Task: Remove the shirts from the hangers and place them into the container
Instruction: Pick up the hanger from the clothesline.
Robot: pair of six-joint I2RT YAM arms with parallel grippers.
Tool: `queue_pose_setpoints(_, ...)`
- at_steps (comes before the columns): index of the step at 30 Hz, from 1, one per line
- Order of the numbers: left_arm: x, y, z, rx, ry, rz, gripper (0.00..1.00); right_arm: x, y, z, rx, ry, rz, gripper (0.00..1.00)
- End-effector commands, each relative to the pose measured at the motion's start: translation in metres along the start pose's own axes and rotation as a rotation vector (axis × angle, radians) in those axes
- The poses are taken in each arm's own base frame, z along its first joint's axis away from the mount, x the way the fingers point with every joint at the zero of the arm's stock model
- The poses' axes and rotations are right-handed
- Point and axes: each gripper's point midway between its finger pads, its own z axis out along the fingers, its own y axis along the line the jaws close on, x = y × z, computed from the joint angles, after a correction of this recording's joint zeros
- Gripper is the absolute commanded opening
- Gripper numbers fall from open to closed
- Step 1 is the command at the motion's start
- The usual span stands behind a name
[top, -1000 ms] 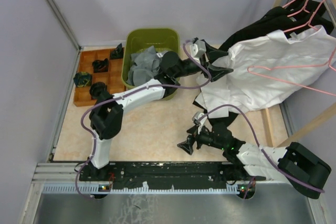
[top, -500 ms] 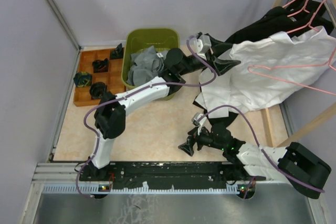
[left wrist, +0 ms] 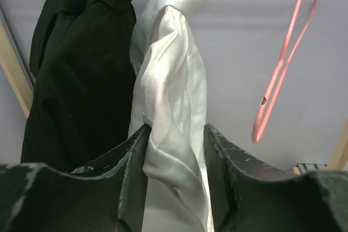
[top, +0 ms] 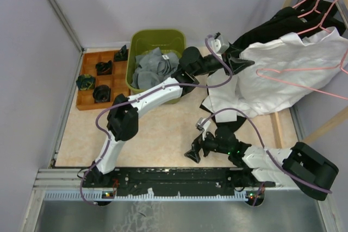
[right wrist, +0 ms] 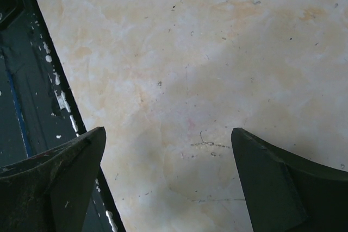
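My left gripper (top: 237, 60) (left wrist: 175, 130) reaches up to the hanging white shirt (top: 288, 74) (left wrist: 174, 80), and its jaws have closed in on a bunched fold of it that lies between the fingers. The black shirts (top: 283, 20) (left wrist: 81, 80) hang just behind on pink hangers (top: 315, 6). A bare pink hanger (top: 304, 73) (left wrist: 280, 74) lies over the white shirt. A grey shirt (top: 149, 68) lies in the olive-green container (top: 160, 33). My right gripper (top: 193, 150) (right wrist: 168, 134) hovers low over the bare tabletop, open and empty.
A brown wooden compartment tray (top: 87, 104) with small dark items stands left of the container. Light wooden rack poles (top: 326, 126) cross the right side. The left arm stretches over the container's right end. Grey walls close in left and behind.
My left gripper has moved right and up to the white shirt, and its jaws have narrowed around a fold. The right gripper has shifted slightly.
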Motion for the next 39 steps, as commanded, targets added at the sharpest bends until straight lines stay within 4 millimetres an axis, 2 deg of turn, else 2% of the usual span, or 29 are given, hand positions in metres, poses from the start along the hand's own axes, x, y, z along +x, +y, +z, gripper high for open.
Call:
queue_pose_setpoints(1, -0.014, -0.017, 0.006, 0.073, -0.038, 0.000, 0.48, -0.020, 0.008, 0.009, -0.034, -0.027, 0.000, 0.99)
queue_pose_setpoints(3, -0.021, -0.021, 0.007, 0.094, -0.060, 0.003, 0.48, -0.018, 0.009, 0.011, -0.037, -0.010, 0.012, 0.99)
queue_pose_setpoints(8, -0.033, -0.023, 0.009, 0.103, -0.085, 0.007, 0.57, -0.013, 0.009, 0.018, -0.043, 0.038, 0.045, 0.99)
queue_pose_setpoints(12, -0.038, -0.021, 0.010, 0.093, -0.097, 0.012, 0.51, -0.011, 0.010, 0.024, -0.049, 0.073, 0.085, 0.99)
queue_pose_setpoints(15, -0.038, -0.021, 0.013, 0.101, -0.099, 0.008, 0.43, -0.011, 0.012, 0.028, -0.056, 0.083, 0.094, 0.99)
queue_pose_setpoints(18, -0.029, -0.019, 0.016, 0.107, -0.074, -0.009, 0.34, -0.015, 0.013, 0.028, -0.052, 0.045, 0.074, 0.99)
queue_pose_setpoints(21, -0.027, -0.021, 0.019, 0.122, -0.062, -0.020, 0.30, -0.021, 0.013, 0.024, -0.048, -0.007, 0.047, 0.99)
queue_pose_setpoints(23, -0.027, -0.021, 0.019, 0.121, -0.062, -0.025, 0.31, -0.024, 0.012, 0.020, -0.039, -0.032, 0.028, 0.99)
queue_pose_setpoints(25, -0.027, -0.021, 0.019, 0.119, -0.064, -0.029, 0.42, -0.025, 0.011, 0.016, -0.029, -0.050, 0.007, 0.99)
queue_pose_setpoints(30, -0.025, -0.020, 0.022, 0.112, -0.064, -0.042, 0.38, -0.029, 0.006, 0.006, 0.003, -0.087, -0.040, 0.99)
queue_pose_setpoints(33, -0.027, -0.021, 0.024, 0.116, -0.069, -0.049, 0.29, -0.033, 0.003, 0.001, 0.026, -0.112, -0.056, 0.99)
queue_pose_setpoints(39, -0.034, -0.018, 0.026, 0.098, -0.107, -0.068, 0.00, -0.043, 0.002, -0.006, 0.044, -0.168, -0.071, 0.99)
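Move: The near end of the white shirt already lies between my half-open left fingers, about 2 cm farther right and 2 cm up. The shirt's collar sits some 15 cm to the right and 12 cm higher, roughly straight across. The black shirts hang about 10 cm ahead and 10 cm right, the empty hanger's near end about 6 cm back and 5 cm right, slightly higher. From my right hand, the white shirt's end is some 18 cm ahead, 17 cm right and 36 cm up. I work my left hand up along the white shirt's near end, about 3 cm in all with a small dip on the way, easing back and a touch right. My fingers narrow in fits, then shut on the cloth and pinch it. My open right hand swings 3 cm left over bare table, returns and lifts nearly 3 cm. ##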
